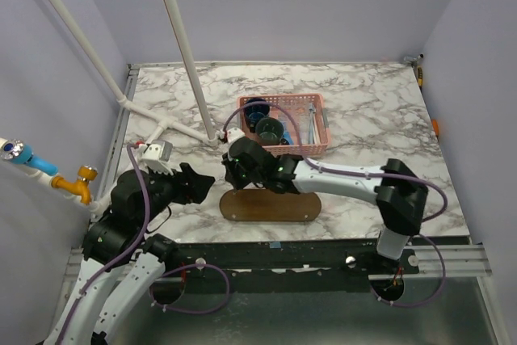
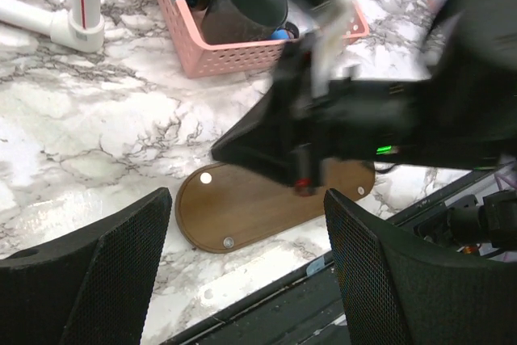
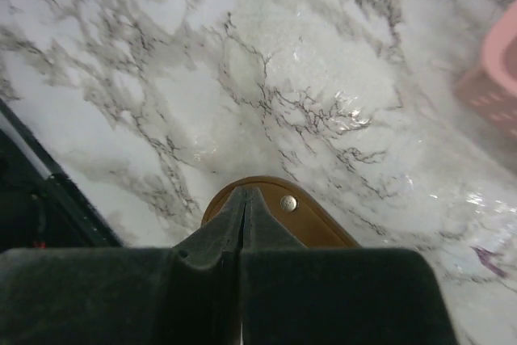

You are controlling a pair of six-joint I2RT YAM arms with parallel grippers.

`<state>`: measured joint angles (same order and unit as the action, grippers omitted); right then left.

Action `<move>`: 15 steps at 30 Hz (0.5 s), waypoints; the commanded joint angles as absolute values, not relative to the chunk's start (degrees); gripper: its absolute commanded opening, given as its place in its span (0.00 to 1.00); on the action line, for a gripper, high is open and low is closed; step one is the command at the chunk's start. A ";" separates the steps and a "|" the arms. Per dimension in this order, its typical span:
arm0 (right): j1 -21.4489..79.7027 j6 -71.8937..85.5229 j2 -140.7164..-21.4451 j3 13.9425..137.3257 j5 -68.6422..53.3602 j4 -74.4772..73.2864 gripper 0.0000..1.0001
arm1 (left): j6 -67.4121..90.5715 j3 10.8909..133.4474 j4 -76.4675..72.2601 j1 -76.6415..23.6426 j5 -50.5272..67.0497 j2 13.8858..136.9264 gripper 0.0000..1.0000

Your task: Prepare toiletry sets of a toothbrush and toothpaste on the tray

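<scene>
The dark brown oval tray (image 1: pixel 271 208) lies near the table's front edge, and its visible part is bare. My right gripper (image 1: pixel 233 172) hovers over the tray's left end, shut with nothing between its fingers; in the right wrist view its tips (image 3: pixel 245 193) meet above the tray's rounded end (image 3: pixel 311 220). My left gripper (image 1: pixel 203 184) stands open just left of the tray, its fingers (image 2: pixel 97 264) wide apart and empty, with the tray (image 2: pixel 242 212) ahead of it. Slim white toothbrushes (image 1: pixel 312 123) lie in the basket's right part. Toothpaste is not clearly visible.
The pink perforated basket (image 1: pixel 284 124) stands behind the tray with two dark cups (image 1: pixel 269 129) in its left part. White pipes (image 1: pixel 182 46) rise at the back left. The right arm (image 2: pixel 380 119) crosses over the tray. The table's front edge (image 2: pixel 266 288) is close below.
</scene>
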<state>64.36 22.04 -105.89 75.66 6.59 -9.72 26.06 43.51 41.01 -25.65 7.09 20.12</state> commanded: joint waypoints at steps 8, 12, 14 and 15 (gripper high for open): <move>64.51 27.75 -84.77 63.81 15.01 -20.07 0.01 | 37.63 39.42 40.69 -25.93 5.68 26.23 0.76; 64.50 30.03 -79.62 59.08 14.94 -23.70 0.02 | 40.58 37.79 40.52 -25.93 5.29 28.85 0.76; 64.47 31.13 -77.12 56.72 14.66 -25.04 0.04 | 42.00 36.87 40.52 -25.93 4.78 29.54 0.76; 64.50 31.74 -75.86 55.40 14.45 -25.53 0.05 | 42.69 36.45 40.52 -25.92 4.45 29.83 0.76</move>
<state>64.29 28.36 -80.77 59.33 13.04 -19.81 37.82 38.15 40.88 -25.65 6.61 28.58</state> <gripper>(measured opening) 0.037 0.759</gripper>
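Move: From the right hand the tray's middle lies about 11 cm to the right, 4 cm back and 8 cm below; the pink basket is some 20 cm ahead and 15 cm right, the green cup 18 cm ahead and 11 cm right. From the left hand the tray's middle is level with it, about 15 cm right and 22 cm below; the basket is roughly 23 cm ahead and 19 cm right. Right hand arcs about 11 cm right over the tray, rising then dipping; left sinks 6 cm, tipping down. ##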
